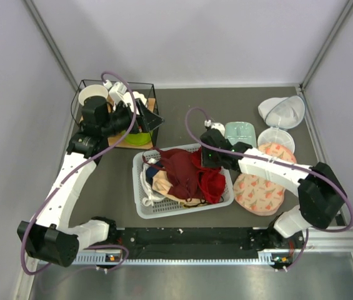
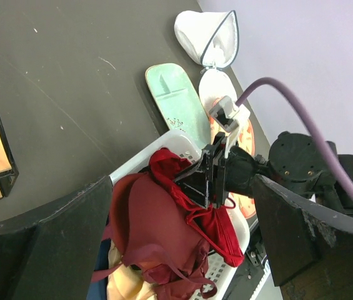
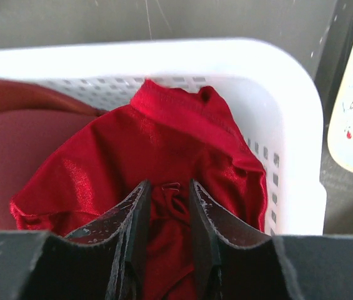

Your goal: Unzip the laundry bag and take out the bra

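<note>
The bright red bra (image 1: 212,184) lies at the right end of the white basket (image 1: 182,209), next to a darker maroon garment (image 1: 179,169). My right gripper (image 1: 208,164) reaches down into that end of the basket. In the right wrist view its jaws (image 3: 167,187) are part open over a bunched fold of the bra (image 3: 164,144). The peach-pink flowered mat lies on the table right of the basket, partly under my right arm. My left gripper (image 1: 145,115) hangs wide open and empty above the wire basket (image 1: 89,84), well away from the bra (image 2: 226,228).
A mint-green tray (image 1: 238,131) lies behind the white basket. White mesh pouches (image 1: 282,111) sit at the back right. The black wire basket at the back left holds cups and a green bowl. More clothes, cream and dark blue, fill the white basket's left half.
</note>
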Controlling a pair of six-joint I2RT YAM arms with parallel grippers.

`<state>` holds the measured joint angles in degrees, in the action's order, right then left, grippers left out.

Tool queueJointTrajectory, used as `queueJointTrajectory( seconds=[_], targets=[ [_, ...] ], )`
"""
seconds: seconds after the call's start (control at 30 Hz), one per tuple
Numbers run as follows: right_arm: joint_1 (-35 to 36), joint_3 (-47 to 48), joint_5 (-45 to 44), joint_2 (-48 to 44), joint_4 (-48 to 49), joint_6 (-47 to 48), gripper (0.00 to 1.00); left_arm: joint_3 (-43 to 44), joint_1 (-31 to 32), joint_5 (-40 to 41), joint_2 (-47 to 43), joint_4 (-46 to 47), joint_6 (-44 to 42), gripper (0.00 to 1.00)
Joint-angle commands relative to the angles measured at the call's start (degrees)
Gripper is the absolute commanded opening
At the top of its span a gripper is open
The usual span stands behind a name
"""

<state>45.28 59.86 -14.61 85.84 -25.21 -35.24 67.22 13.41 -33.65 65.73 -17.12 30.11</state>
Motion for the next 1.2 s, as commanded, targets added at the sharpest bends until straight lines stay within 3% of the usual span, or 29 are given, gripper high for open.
queueJointTrajectory(
  seconds=[0.0,0.2,0.37,0.4,0.43,0.53,0.67,0.73,0.8,0.97,1.17],
  targets=[
    [1.0,-5.1,3.5,-4.4,4.4,-1.9,0.3,0.4,-0.3,-1.2,-1.3,3.0,0.1,0.99],
    [1.0,-7.0,3.5,-6.6,3.3,-2.3,0.35,0.9,-0.3,-1.3,-1.0,3.4,0.5,0.99],
    [1.1,-0.2,-0.6,-14.0,0.3,1.0,0.42,1.3,-0.3,-1.1,-0.9,3.2,0.6,0.99],
    [1.0,1.0,-1.4,-14.5,-1.2,1.5,0.45,1.4,-0.3,-1.1,-1.0,3.1,0.5,0.99],
    [1.0,2.3,-2.5,-14.7,-1.9,2.8,0.56,1.4,-0.3,-1.0,-1.0,3.1,0.5,0.99],
    [1.0,6.6,-4.9,-15.1,-4.4,4.7,0.76,1.8,-0.3,-0.9,-1.2,2.8,0.4,0.99],
    [1.0,10.9,-8.1,-15.5,-6.7,6.5,0.88,2.8,-0.3,-0.2,-1.7,1.1,-0.9,0.99],
    [0.9,12.0,-14.8,-16.7,-9.5,7.0,0.93,4.1,-0.3,0.6,-2.2,-0.5,-2.2,0.99],
    [-0.6,13.0,-19.6,-18.9,-11.4,6.7,0.99,5.4,-0.3,2.7,-2.5,-3.9,-4.5,0.99],
    [-5.7,9.9,-26.6,-25.0,-13.1,10.2,0.99,8.8,-0.7,9.6,-3.8,-11.9,-11.4,0.99],
    [-9.8,5.8,-29.2,-32.6,-16.3,11.6,0.99,11.4,-3.5,29.7,-5.5,-21.3,-14.5,0.99]
  ],
)
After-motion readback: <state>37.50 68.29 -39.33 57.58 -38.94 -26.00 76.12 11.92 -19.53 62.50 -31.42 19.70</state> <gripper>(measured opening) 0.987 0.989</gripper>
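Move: The right hand's nearly shut fingers are down in the folds of the red bra, whose middle is about 5 cm back, 2 cm to the right and 3 cm lower. The basket's middle lies roughly 10 cm left and 6 cm back, the maroon garment 11 cm left and 3 cm back. On the table, the green tray is some 16 cm ahead and 14 cm right. From the left hand the red bra lies about 25 cm right, 8 cm back and 25 cm down. Push the right fingers a last 2 cm down and back into the red bra in the basket, then lift them clear, about 20 cm above where they began, opening the gripper wide. Near the top swing right some 15 cm past the basket's right wall, tipping the fingers up and turning clockwise. At the very end, bring the left gripper about 5 cm left and slightly up, still open. ##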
